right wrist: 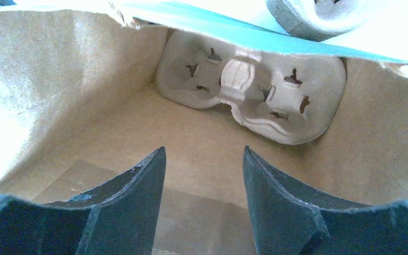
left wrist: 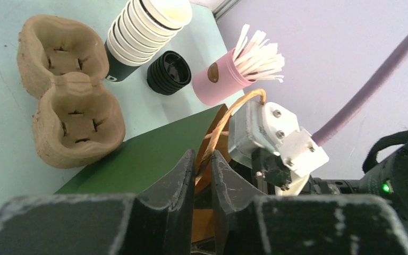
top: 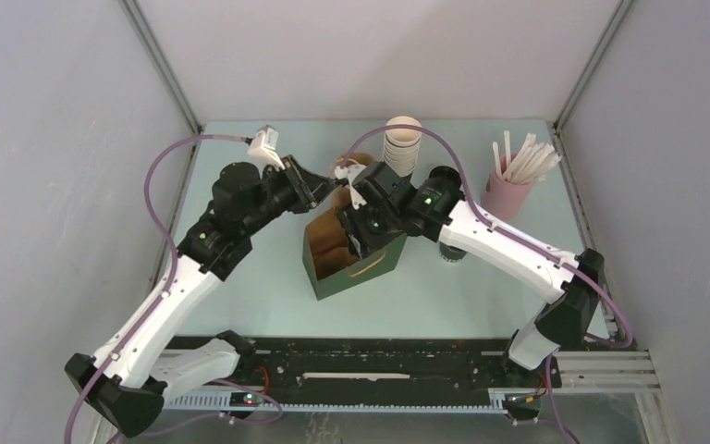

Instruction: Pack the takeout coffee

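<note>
The green paper bag (top: 353, 262) stands open mid-table, brown inside. My left gripper (left wrist: 203, 155) is at its far rim, fingers closed in on the bag's orange twine handle (left wrist: 228, 118). My right gripper (right wrist: 204, 150) is inside the bag mouth, open, with nothing between its fingers. A pulp cup carrier (right wrist: 252, 93) lies on the bag's bottom beyond them. The takeout coffee (top: 451, 252), a dark cup with a black lid, stands on the table right of the bag, mostly hidden under my right forearm.
One empty pulp carrier lies behind the bag on the left. A tall stack of white-rimmed cups (top: 403, 143) and a stack of black lids (left wrist: 169, 73) stand at the back. A pink cup of white stirrers (top: 510, 185) is at back right.
</note>
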You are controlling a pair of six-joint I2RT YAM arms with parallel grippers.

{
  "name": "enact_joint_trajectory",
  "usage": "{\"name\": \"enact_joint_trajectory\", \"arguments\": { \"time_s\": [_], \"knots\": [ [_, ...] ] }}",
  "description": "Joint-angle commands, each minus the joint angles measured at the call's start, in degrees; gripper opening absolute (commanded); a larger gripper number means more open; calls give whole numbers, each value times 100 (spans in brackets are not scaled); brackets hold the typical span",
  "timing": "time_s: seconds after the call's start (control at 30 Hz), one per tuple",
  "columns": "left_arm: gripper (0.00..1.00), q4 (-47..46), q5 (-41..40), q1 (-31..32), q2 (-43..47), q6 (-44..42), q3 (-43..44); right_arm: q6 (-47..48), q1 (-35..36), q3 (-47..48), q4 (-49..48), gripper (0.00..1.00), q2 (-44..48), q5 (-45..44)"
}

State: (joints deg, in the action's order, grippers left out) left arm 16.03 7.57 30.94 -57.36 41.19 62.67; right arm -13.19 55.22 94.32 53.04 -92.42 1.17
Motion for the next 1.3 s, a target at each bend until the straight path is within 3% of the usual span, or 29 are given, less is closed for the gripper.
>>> {"name": "enact_joint_trajectory", "arguments": {
  "time_s": [0.0, 0.1, 0.4, 0.5, 0.7, 0.83, 1.07, 1.27],
  "knots": [
    [21, 126, -282, 0, -25, 76, 289, -34, 24, 79, 14, 65, 179, -99],
    [23, -16, 54, -5, -20, 84, 174, -67, 24, 93, -33, 66, 299, -117],
    [54, 264, 722, 9, 89, -413, -121, -328, -26, 330, -379, 75, 815, -310],
    [63, 494, 584, 9, 191, -768, -178, -422, -91, 408, -426, 75, 946, -345],
    [67, 1209, -264, 9, 144, -1561, 138, -796, -264, 379, -693, 82, 1445, -980],
    [68, 1483, -573, 9, 8, -1851, 440, -2295, -569, -231, -906, 99, 2127, -1885],
    [68, 1612, -741, 8, -147, -1986, 643, -4224, -800, -1479, -962, 100, 2779, -1389],
    [67, 1609, -344, 9, -86, -1790, 931, -5545, -160, -1332, -550, 100, 2367, -2129]
  ]
}}
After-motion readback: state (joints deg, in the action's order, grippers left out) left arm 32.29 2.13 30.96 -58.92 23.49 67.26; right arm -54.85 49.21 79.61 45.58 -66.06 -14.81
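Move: The paper bag's far handle is between the left fingertips; its middle is about 21 cm below that hand, 2 cm back and 3 cm right. The empty right hand is inside the mouth by the near wall, the bag's middle some 5 cm ahead, 1 cm left and 9 cm below. From the right hand the lidded cup stands 24 cm right, 7 cm ahead, 17 cm lower; the cup stack is 25 cm ahead, 9 cm right, 13 cm lower. The bag's far handle is let go as the left fingers open; that hand then sinks about 5 cm, shifts a little left and rolls some 20 degrees, left side up. The right hand rises about 13 cm out of the mouth, swings right towards the bag's right end while opening fully and turning clockwise, then sinks a few centimetres. ##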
